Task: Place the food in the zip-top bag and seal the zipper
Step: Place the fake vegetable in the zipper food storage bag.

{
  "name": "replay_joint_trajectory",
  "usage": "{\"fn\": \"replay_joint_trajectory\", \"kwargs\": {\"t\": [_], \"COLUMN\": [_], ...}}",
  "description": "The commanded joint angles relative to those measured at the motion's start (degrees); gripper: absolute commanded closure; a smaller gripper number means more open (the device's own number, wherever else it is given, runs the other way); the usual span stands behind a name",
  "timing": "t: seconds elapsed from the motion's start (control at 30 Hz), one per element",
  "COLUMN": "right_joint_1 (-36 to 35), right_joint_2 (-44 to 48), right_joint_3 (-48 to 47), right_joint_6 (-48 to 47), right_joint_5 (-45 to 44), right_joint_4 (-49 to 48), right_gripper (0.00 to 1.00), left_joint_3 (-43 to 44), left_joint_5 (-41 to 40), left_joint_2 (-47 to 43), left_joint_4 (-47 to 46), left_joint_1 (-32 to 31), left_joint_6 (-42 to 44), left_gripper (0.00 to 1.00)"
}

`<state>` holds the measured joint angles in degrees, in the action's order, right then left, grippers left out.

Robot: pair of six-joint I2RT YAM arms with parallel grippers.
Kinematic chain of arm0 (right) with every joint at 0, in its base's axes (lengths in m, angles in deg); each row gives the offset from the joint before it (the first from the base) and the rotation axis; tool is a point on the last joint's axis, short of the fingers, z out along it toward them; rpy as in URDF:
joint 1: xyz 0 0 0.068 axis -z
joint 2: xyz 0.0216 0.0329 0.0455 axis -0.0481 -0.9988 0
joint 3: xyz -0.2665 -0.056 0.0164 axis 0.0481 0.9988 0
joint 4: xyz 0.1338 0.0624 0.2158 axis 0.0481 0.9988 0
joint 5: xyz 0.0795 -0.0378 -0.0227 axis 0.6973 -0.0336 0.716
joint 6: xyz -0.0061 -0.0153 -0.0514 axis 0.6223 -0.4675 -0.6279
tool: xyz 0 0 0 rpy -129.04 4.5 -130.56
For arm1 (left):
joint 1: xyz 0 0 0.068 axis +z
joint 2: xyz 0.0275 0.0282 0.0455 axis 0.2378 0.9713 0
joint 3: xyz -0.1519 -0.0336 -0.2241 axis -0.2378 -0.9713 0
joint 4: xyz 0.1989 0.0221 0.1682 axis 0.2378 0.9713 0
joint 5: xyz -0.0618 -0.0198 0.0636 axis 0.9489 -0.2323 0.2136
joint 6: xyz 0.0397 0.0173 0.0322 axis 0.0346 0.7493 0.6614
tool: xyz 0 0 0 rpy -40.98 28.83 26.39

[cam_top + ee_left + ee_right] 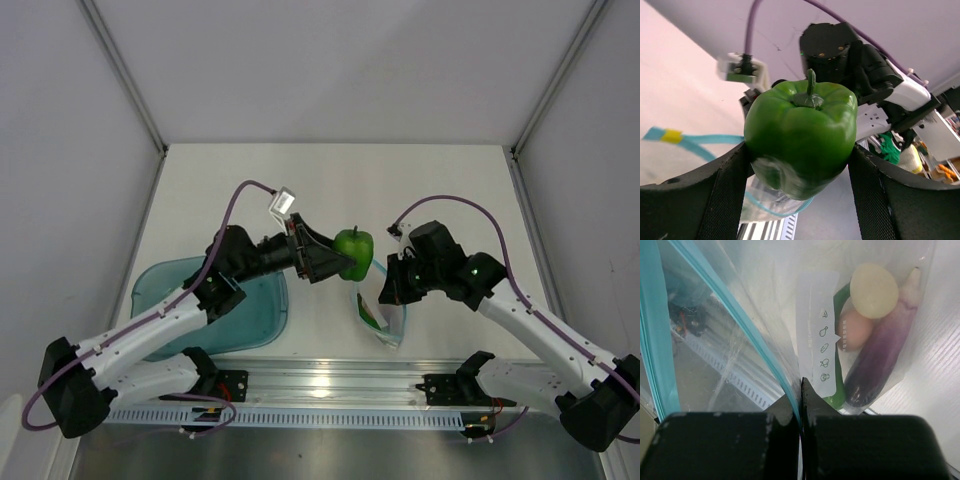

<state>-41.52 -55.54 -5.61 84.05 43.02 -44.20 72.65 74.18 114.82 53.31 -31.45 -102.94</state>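
Note:
A round green toy food shaped like a bell pepper hangs above the table, and my left gripper is shut on it from both sides. It is just left of and above the zip-top bag. My right gripper is shut on the bag's mouth edge at the light-blue zipper, holding the mouth up and open. Inside the bag lie a purple eggplant, a long green vegetable, a small orange piece and a pale round slice.
A translucent teal tray sits on the table under my left arm. A metal rail runs along the near edge between the arm bases. White walls close in the table on three sides.

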Motion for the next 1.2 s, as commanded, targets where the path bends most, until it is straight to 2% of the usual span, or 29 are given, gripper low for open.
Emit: {"fn": "replay_joint_trajectory", "kwargs": {"t": [0.0, 0.17, 0.4, 0.77, 1.17], "right_joint_1": [0.0, 0.1, 0.1, 0.3, 0.6], "right_joint_2": [1.5, 2.5, 2.8, 3.7, 4.8], "right_joint_3": [-2.1, -1.8, -1.7, -3.2, -4.9], "right_joint_6": [0.5, 0.6, 0.7, 0.9, 1.5], "right_joint_5": [-1.1, -1.5, -1.4, -2.8, -4.4], "right_joint_4": [-0.5, -0.3, -0.2, 0.1, 0.2], "right_gripper": [1.00, 1.00, 1.00, 1.00, 1.00], "left_joint_3": [3.9, 4.5, 4.7, 4.8, -2.0], "left_joint_5": [2.7, 4.1, 3.5, -1.3, -5.5], "left_joint_2": [2.9, 8.7, 12.0, 13.1, 14.0], "left_joint_4": [-8.7, -11.5, -12.2, -0.9, -1.8], "left_joint_1": [-2.3, -3.9, -4.9, -7.1, -9.1], "left_joint_6": [2.0, 1.3, 1.2, 7.8, 7.9], "left_gripper": [0.99, 0.99, 0.99, 0.99, 1.00]}}
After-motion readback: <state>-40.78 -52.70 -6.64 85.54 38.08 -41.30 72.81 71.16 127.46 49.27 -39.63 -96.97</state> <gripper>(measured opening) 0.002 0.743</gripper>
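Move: The left hand holds the green pepper about 14 cm above the open mouth of the bag, whose middle lies some 6 cm to its right and about level with it fore and aft. The right fingers, pinching the bag's right-hand rim, are about 9 cm right and 15 cm below; the zipper's yellow end is roughly 13 cm ahead, 1 cm right and 15 cm below. From the right hand the mouth's middle lies about 3 cm left, level with it fore and aft and in height. The left hand carries the gripped pepper about 5 cm right, over the bag's mouth, dipping some 2 cm on the way, nearly pauses, then sinks about 3 cm more with gathering speed beside the right fingers, its grip unchanged. Meanwhile the right hand keeps its shut pinch on the rim and draws it about 2 cm to the right, turning some 5 degrees clockwise. ##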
